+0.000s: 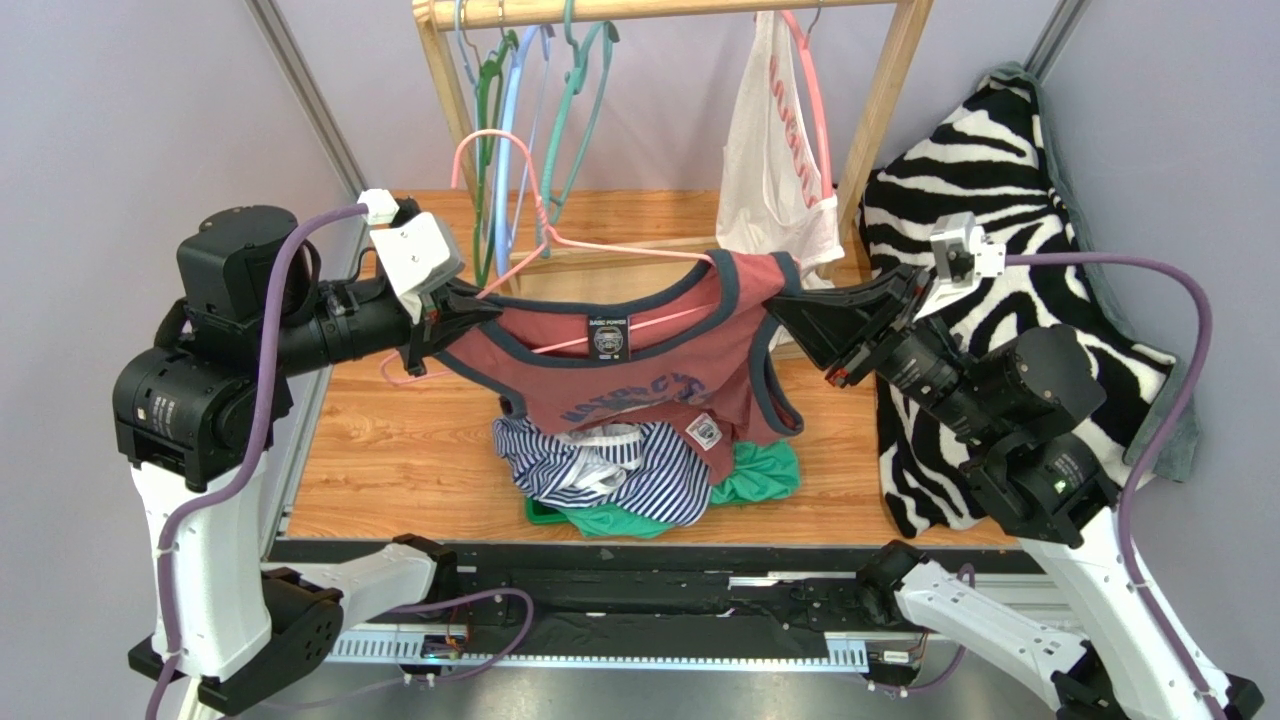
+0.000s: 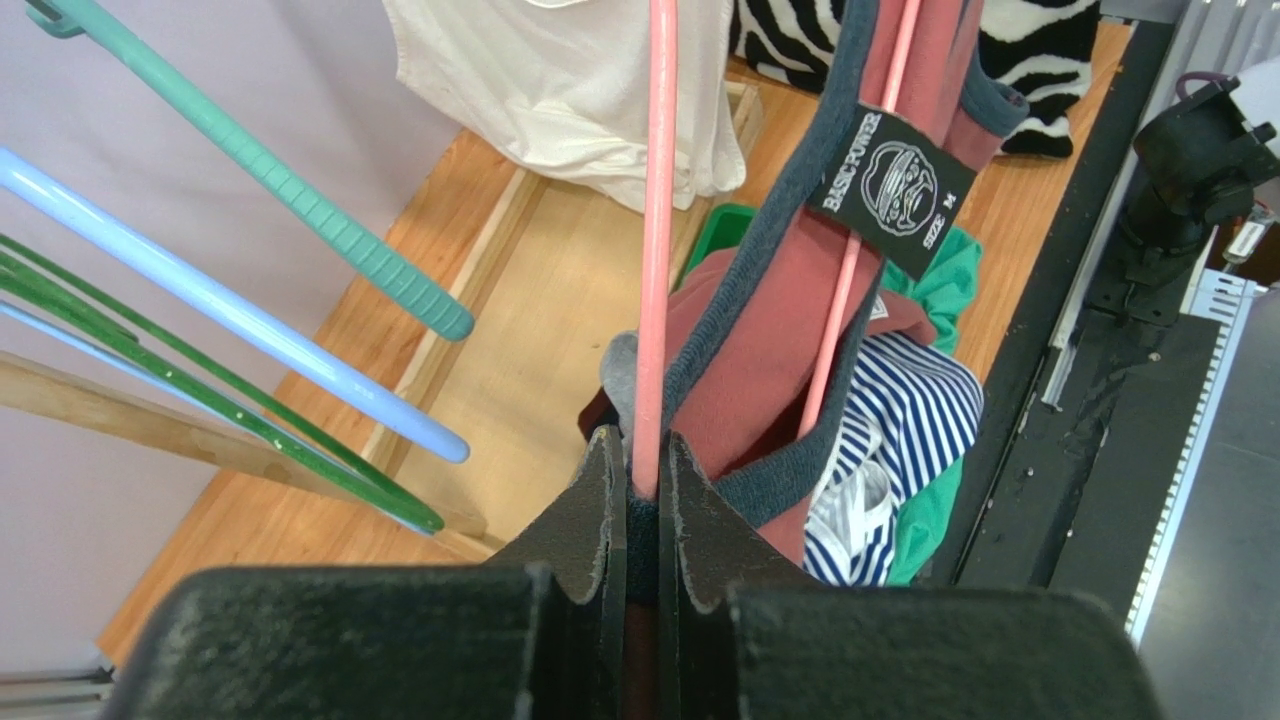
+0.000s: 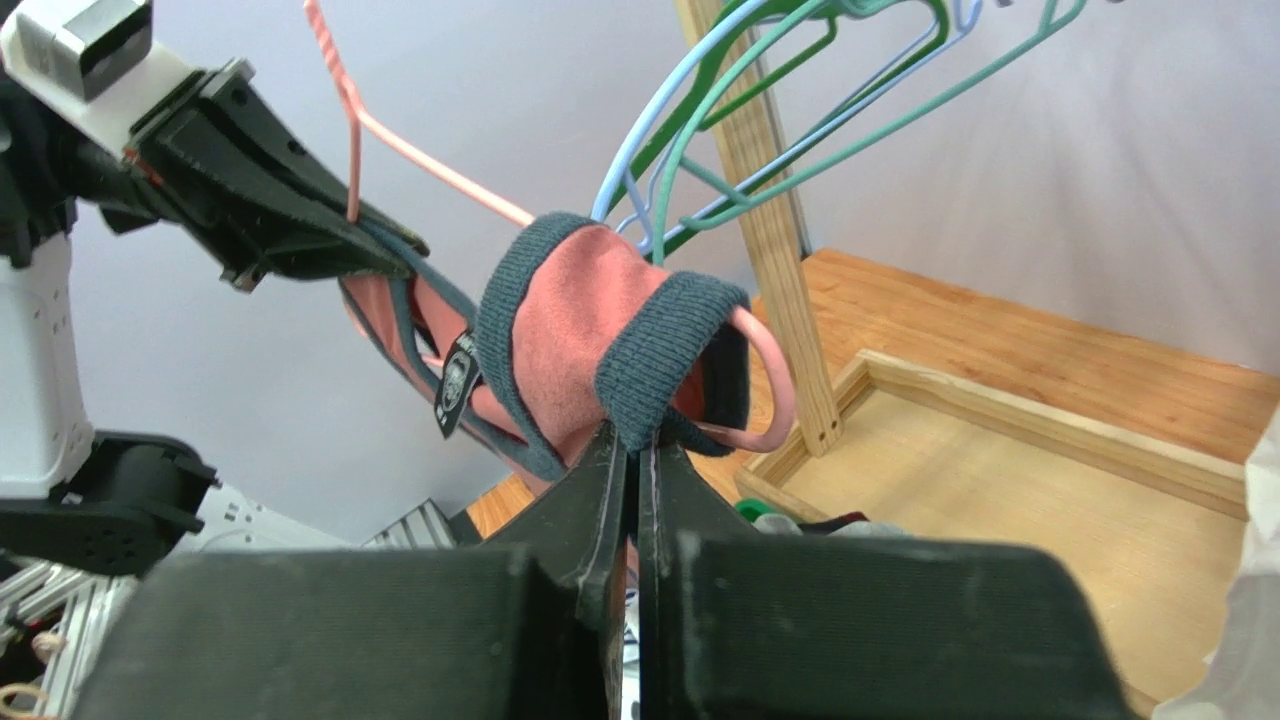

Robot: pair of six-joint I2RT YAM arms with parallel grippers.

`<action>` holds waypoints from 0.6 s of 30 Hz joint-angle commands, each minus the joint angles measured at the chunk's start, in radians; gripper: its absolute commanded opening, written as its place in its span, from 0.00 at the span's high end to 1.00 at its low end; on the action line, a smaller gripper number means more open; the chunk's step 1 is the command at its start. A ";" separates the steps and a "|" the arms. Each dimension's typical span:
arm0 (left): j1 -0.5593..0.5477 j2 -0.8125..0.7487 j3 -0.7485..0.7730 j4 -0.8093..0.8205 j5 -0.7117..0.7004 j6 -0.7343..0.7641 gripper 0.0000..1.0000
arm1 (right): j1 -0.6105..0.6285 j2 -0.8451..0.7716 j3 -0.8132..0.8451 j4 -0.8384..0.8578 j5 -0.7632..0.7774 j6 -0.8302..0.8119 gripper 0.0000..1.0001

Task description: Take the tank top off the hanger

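Note:
A red tank top [image 1: 631,368] with dark grey trim hangs on a pink hanger [image 1: 594,248], held in the air between both arms. My left gripper [image 1: 440,312] is shut on the hanger's left end together with the strap; in the left wrist view the pink hanger [image 2: 655,255] runs out from between the closed jaws of the left gripper [image 2: 643,468], with the tank top [image 2: 781,315] beside it. My right gripper [image 1: 778,311] is shut on the tank top's right strap [image 3: 661,360], which still wraps the hanger's rounded end [image 3: 774,398]; in its wrist view the right gripper [image 3: 633,443] pinches the grey trim.
A pile of striped and green clothes [image 1: 631,473] lies on the wooden table [image 1: 391,450] below the tank top. A wooden rack [image 1: 887,105] behind holds green and blue hangers [image 1: 519,105] and a white garment [image 1: 774,150]. A zebra-print cloth [image 1: 992,225] lies at right.

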 commanded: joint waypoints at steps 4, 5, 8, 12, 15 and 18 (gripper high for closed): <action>0.009 -0.034 -0.015 0.009 -0.012 0.015 1.00 | 0.004 0.069 0.088 -0.071 0.138 -0.076 0.67; 0.009 -0.039 -0.015 0.009 -0.010 0.016 1.00 | 0.004 0.078 0.093 -0.083 0.138 -0.084 0.65; 0.009 -0.048 -0.018 0.008 -0.001 0.018 1.00 | 0.004 0.084 0.080 -0.097 0.137 -0.065 0.60; 0.009 -0.048 -0.018 0.005 0.010 0.018 1.00 | 0.004 0.080 0.036 -0.064 0.114 -0.029 0.64; 0.009 -0.048 -0.015 0.005 0.014 0.018 1.00 | 0.004 0.087 0.024 -0.034 0.074 -0.002 0.65; 0.009 -0.051 -0.013 0.005 0.014 0.018 1.00 | 0.004 0.092 0.013 -0.005 0.049 0.016 0.64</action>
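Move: The right hand still pinches the tank top's right shoulder strap, its middle barely 1 cm ahead, left and above; the pink hanger's free end pokes out about 4 cm ahead and 2 cm above. The neck label is some 14 cm left, 3 cm back and 3 cm below, the cream top roughly 14 cm straight ahead and 8 cm lower. From the left hand, the right strap lies about 25 cm right, 1 cm ahead and 1 cm up. The right hand opens, lets go of the shoulder strap and goes about 4 cm forward and 3 down. ##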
